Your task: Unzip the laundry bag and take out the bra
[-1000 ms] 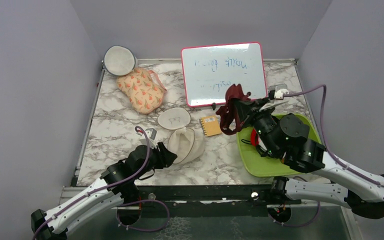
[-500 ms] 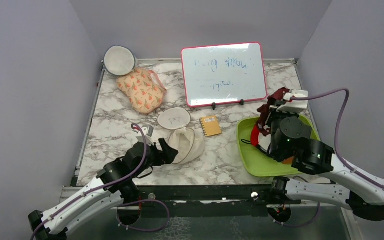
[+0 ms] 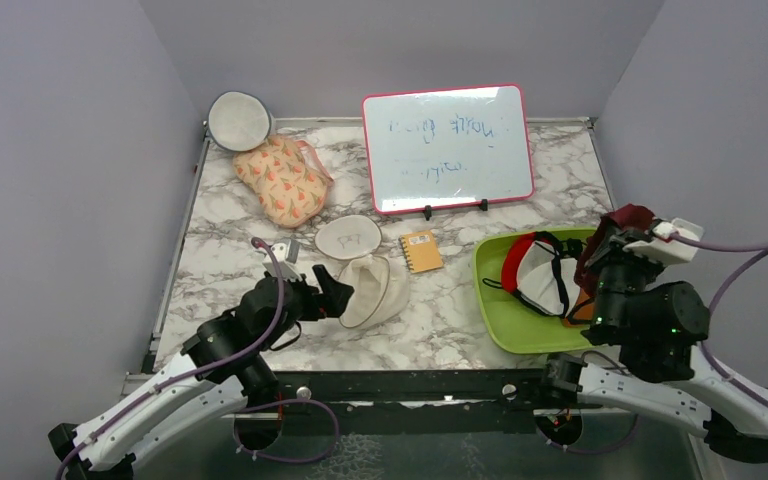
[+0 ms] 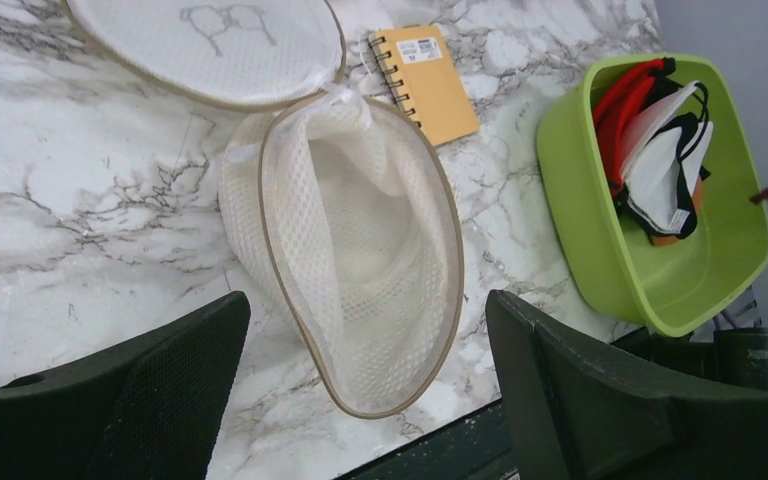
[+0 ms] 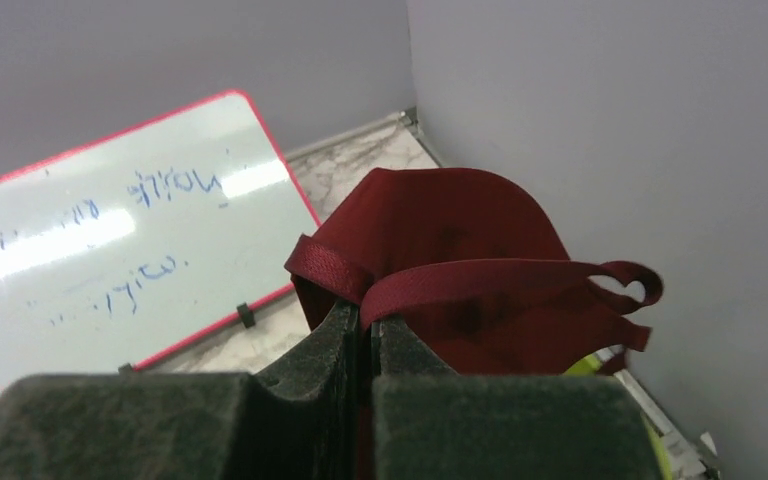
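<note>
The laundry bag (image 3: 348, 236) lies unzipped mid-table. Its flat face with the black squiggle (image 4: 210, 40) lies beside its gaping mesh half (image 4: 360, 250), which looks empty. My left gripper (image 3: 332, 290) is open, and its fingers (image 4: 160, 390) straddle the near end of the mesh half without touching it. My right gripper (image 3: 628, 240) is shut on a dark red bra (image 5: 460, 250) and holds it in the air over the right edge of the green tray (image 3: 490, 320). The bra also shows in the top view (image 3: 615, 228).
The green tray holds a red, white and black garment (image 3: 540, 275). An orange notepad (image 3: 421, 250) lies beside the bag. A whiteboard (image 3: 448, 145) stands at the back. A peach floral pouch (image 3: 282, 180) and a grey-rimmed white disc (image 3: 239, 118) sit back left.
My right arm has swung the bra from above the notepad area rightward, past the tray's middle to its right edge. My left gripper has drawn back slightly from the mesh half.
</note>
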Robot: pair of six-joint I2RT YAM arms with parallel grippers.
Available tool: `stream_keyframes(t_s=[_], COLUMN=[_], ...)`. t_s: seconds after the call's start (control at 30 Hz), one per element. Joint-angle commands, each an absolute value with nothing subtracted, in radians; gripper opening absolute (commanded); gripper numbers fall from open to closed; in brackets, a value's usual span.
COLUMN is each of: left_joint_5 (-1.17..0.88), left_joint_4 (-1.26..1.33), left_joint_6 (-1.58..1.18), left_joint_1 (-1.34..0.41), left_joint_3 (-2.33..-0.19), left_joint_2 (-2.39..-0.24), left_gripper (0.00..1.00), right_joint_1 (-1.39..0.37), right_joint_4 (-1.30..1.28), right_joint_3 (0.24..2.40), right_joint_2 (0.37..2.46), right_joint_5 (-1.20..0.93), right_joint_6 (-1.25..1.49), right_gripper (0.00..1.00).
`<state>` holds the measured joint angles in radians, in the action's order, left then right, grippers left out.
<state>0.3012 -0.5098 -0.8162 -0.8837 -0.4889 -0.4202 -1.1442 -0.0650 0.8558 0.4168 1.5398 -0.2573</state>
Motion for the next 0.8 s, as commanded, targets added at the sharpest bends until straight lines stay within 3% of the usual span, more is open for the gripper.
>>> stream_keyframes(t_s=[0.0, 0.13, 0.33, 0.4, 0.5, 0.57, 0.77], left_joint_5=[0.369, 0.371, 0.362, 0.364, 0.363, 0.361, 0.364], left_joint_4=[-0.514, -0.517, -0.524, -0.529, -0.533, -0.537, -0.546], left_joint_6=[-0.752, -0.739, -0.763, -0.777, -0.792, -0.795, -0.808], left_joint_1=[-0.882, -0.883, -0.883, -0.883, -0.883, -0.883, -0.883], left_joint_3=[-0.559, -0.580, -0.579, -0.569, -0.557, -0.557, -0.562], left_joint_2=[-0.448, -0.467, -0.447, -0.427, -0.402, -0.398, -0.397], left_gripper=[0.83, 0.83, 0.83, 0.83, 0.83, 0.83, 0.83], right_joint_1=[-1.149, -1.149, -1.087, -1.015, -0.805, -0.663, -0.630], right_joint_4=[0.395, 0.149, 0.084, 0.033, -0.366, -0.474, -0.637], right_joint_3=[0.695, 0.695, 0.610, 0.596, 0.691, 0.736, 0.728], right_joint_2=[0.471, 0.604, 0.732, 0.774, 0.920, 1.025, 1.126], right_joint_5=[1.589, 1.540, 1.455, 1.359, 1.138, 1.010, 0.960], right_joint_6=[-0.541, -0.241, 0.031, 0.140, 0.573, 0.705, 0.985], right_gripper=[0.01, 0.01, 0.01, 0.01, 0.01, 0.01, 0.01])
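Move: Below the right hand, which already grips the burgundy bra high up, the green tub's middle lies about 32 cm down, 6 cm ahead and 2 cm to the left. Inside it, the red-and-white bra lies some 9 cm ahead and 6 cm left of the hand, and the orange bra about 1 cm ahead and 1 cm right. From the left hand, the tub lies roughly 51 cm to the right, 7 cm ahead and 13 cm down. Lowering the burgundy bra about 20 cm towards the far-left part of the green tub, the right hand sinks and reaches some 10 cm forward, swinging left at first and then slightly back right. Its wrist tips down around 25 degrees late on, and the fingers stay shut on the bra's straps. The left hand, open beside the laundry bag, rises about 3 cm. ##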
